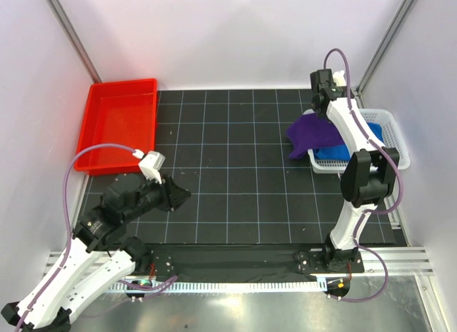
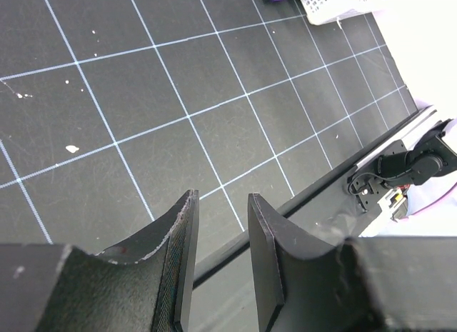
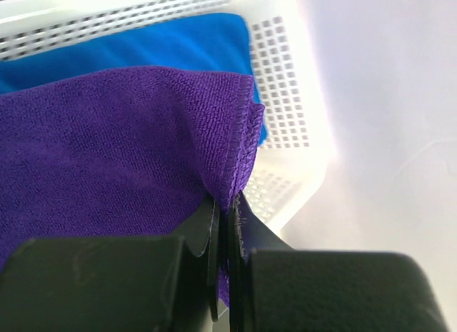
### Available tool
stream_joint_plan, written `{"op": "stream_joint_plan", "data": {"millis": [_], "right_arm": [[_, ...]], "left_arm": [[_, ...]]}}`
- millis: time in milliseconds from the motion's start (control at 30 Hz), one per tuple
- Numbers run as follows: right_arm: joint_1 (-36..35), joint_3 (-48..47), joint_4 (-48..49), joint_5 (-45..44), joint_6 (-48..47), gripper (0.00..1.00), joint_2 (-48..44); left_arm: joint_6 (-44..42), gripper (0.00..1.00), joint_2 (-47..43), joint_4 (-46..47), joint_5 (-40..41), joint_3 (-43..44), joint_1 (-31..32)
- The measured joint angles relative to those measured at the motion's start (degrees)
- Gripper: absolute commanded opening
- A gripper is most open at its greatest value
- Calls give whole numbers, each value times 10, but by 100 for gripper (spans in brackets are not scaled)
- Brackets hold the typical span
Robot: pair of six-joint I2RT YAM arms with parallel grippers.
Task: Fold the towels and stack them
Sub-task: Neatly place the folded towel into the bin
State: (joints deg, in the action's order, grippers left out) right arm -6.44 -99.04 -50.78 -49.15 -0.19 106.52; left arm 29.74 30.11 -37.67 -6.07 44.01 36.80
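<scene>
A purple towel (image 1: 313, 136) hangs over the left rim of the white mesh basket (image 1: 397, 142) and spills onto the mat. My right gripper (image 1: 320, 112) is shut on its hemmed edge. In the right wrist view the jaws (image 3: 227, 203) pinch the fold of the purple towel (image 3: 107, 153), with a blue towel (image 3: 143, 46) lying in the basket (image 3: 285, 96) beneath it. The blue towel (image 1: 333, 153) also shows in the top view. My left gripper (image 1: 182, 196) hovers low over the mat's near-left part, open (image 2: 221, 196), with nothing between its fingers.
A red plastic tray (image 1: 118, 125) sits at the far left corner of the black gridded mat (image 1: 235, 175). White walls stand close at the left, right and back. In the left wrist view the basket corner (image 2: 328, 7) and the right arm's base (image 2: 407, 168) show.
</scene>
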Motion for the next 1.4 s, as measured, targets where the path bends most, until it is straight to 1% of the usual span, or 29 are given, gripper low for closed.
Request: {"op": "stream_joint_plan", "data": {"millis": [333,800,1200,1400], "right_arm": [[20,-1,15,-50,-20,1,2],[30,-42,23,-102,-41,1,57],[62,-46,35,-120,-50,1,60],[80,-46,40,-122,-51,1,82]], "left_arm": [[0,38,-13,-2,0,-1,10],[0,38,-17,-2,-1,-1,10],[-1,38,-17,-2,-2,-3,11],[-2,38,-17,-2,-5,-3,13]]}}
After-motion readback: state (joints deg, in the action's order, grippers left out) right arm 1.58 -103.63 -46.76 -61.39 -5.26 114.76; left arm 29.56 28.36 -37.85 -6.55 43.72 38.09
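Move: Between the right hand's shut fingers is the right-hand end of the folded purple towel. The blue towel it is taken to lies in the white bin about 13 cm below the hand, level with it and some 1 cm to the right; the bin's middle is about 3 cm right, 16 cm down. The purple towel's loose end trails roughly 17 cm to the left and 2 cm back, over the left rim. From the left hand, the blue towel is about 26 cm ahead and 57 cm right. Drawing the purple towel in over the blue one, the right hand travels about 8 cm to its right, towards the bin's right rim. It rises only a centimetre or so on the way and sinks back at the end, while the wrist swings clockwise and rolls right side up, some 15 degrees in all. The fingers keep their pinch. ##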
